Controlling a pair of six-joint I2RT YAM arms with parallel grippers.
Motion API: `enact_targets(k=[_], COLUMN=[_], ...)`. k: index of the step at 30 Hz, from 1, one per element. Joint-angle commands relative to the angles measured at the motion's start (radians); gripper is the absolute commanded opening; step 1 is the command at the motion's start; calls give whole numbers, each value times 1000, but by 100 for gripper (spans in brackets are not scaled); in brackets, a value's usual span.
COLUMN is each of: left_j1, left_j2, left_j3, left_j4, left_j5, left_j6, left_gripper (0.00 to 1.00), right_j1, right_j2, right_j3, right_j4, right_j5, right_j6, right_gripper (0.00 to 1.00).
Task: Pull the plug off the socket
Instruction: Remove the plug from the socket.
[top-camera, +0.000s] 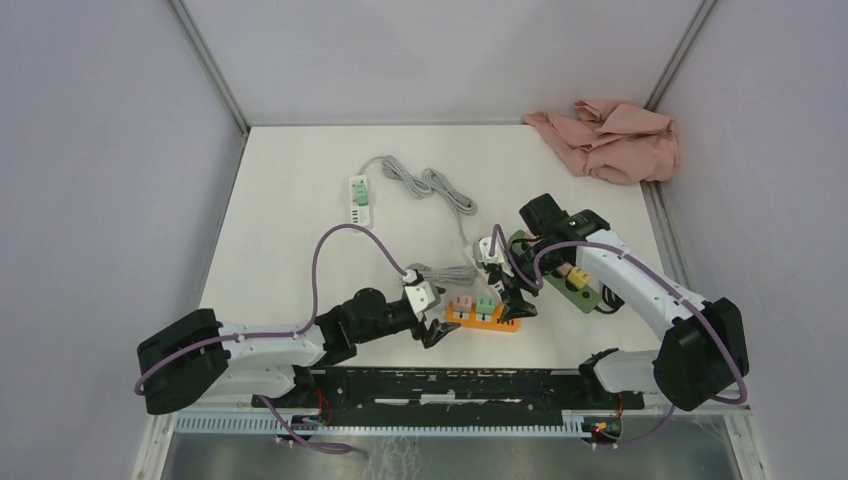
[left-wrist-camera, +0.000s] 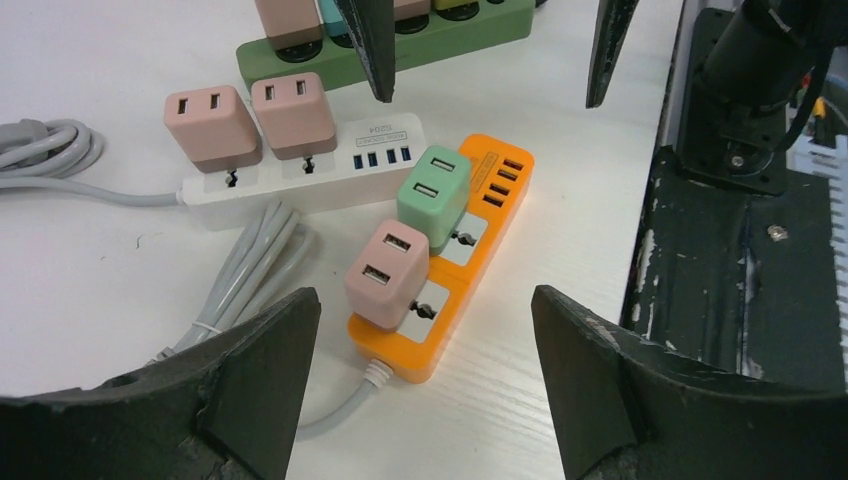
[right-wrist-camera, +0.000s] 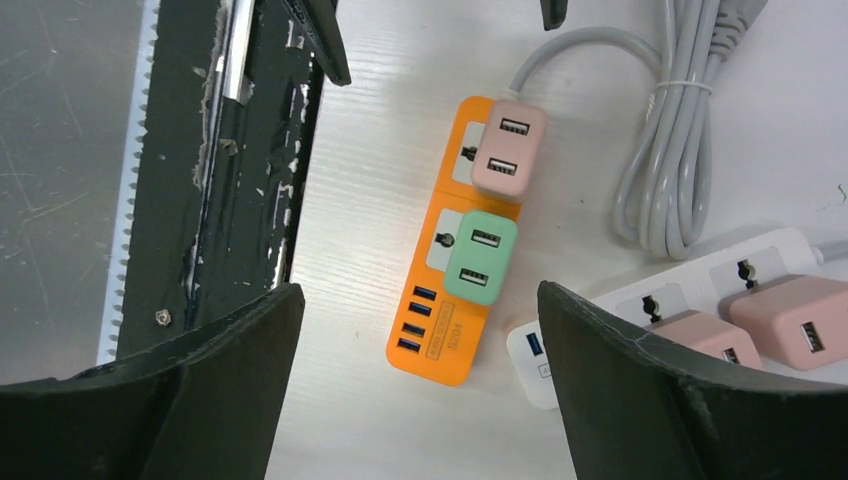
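Note:
An orange socket strip (top-camera: 483, 319) lies near the table's front edge, with a pink plug (top-camera: 462, 303) and a green plug (top-camera: 485, 305) seated in it. In the left wrist view the pink plug (left-wrist-camera: 386, 274) sits nearest the cord end of the strip (left-wrist-camera: 478, 262), with the green plug (left-wrist-camera: 433, 184) beyond it. My left gripper (left-wrist-camera: 425, 296) is open and hovers over the cord end, holding nothing. My right gripper (right-wrist-camera: 420, 290) is open above the USB end of the strip (right-wrist-camera: 437, 345), and the green plug (right-wrist-camera: 480, 257) and pink plug (right-wrist-camera: 508, 150) lie ahead of it. Both grippers (top-camera: 437, 331) (top-camera: 518, 300) flank the strip.
A white strip (left-wrist-camera: 335, 170) with two pink plugs lies just behind the orange one, next to a bundled grey cable (left-wrist-camera: 250, 265). A green strip (top-camera: 572, 285) is at the right. Further back are a small white strip (top-camera: 359, 200) and a pink cloth (top-camera: 610, 138). The black base rail (top-camera: 450, 385) runs along the near edge.

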Motion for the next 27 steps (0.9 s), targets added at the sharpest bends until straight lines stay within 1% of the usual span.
enact_targets(k=[1, 3, 6, 8, 11, 14, 19, 23, 27], left_j1=[-4, -3, 4, 14, 32, 62, 118, 123, 128], left_j2=[72, 120, 178, 203, 225, 252, 318, 342, 386], left_j3=[4, 18, 60, 69, 76, 80, 82, 80, 87], left_j4=[114, 133, 127, 140, 148, 165, 236, 272, 320], left_j5=[-5, 13, 47, 72, 107, 149, 224, 253, 272], left_j6=[123, 143, 164, 183, 210, 226, 218, 221, 219], left_gripper=[84, 81, 72, 68, 67, 64, 63, 63, 63], right_j1=[28, 55, 125, 165, 194, 206, 216, 216, 216], right_j2=[-24, -17, 16, 44, 64, 60, 62, 76, 81], right_j3=[-20, -41, -69, -65, -67, -87, -103, -102, -107], right_j4=[101, 147, 204, 230, 272, 311, 346, 361, 376], right_j5=[57, 77, 166, 230, 296, 316, 335, 362, 352], right_j6=[55, 85, 105, 130, 176, 203, 230, 248, 264], right_gripper=[91, 88, 83, 77, 71, 67, 64, 64, 60])
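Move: From the left hand, the pink plug on the orange strip lies about 4 cm to the right, 2 cm ahead and 8 cm below; the green plug stands some 5 cm farther right in the same row. From the right hand, the green plug is roughly 3 cm left, 2 cm ahead and 9 cm below, the pink plug 8 cm left. The white strip's middle lies about 7 cm beyond the green plug; the grey cable bundle about 8 cm straight ahead of the left hand. Down onto the orange strip from both sides: the right hand sinks about 6 cm, easing some 2 cm left and forward and tipping its fingers more steeply down to straddle the green plug. The left sinks some 5 cm, mostly early, then slides forward and a little right around the pink plug. Both grippers narrow partway, without visibly pinching. ##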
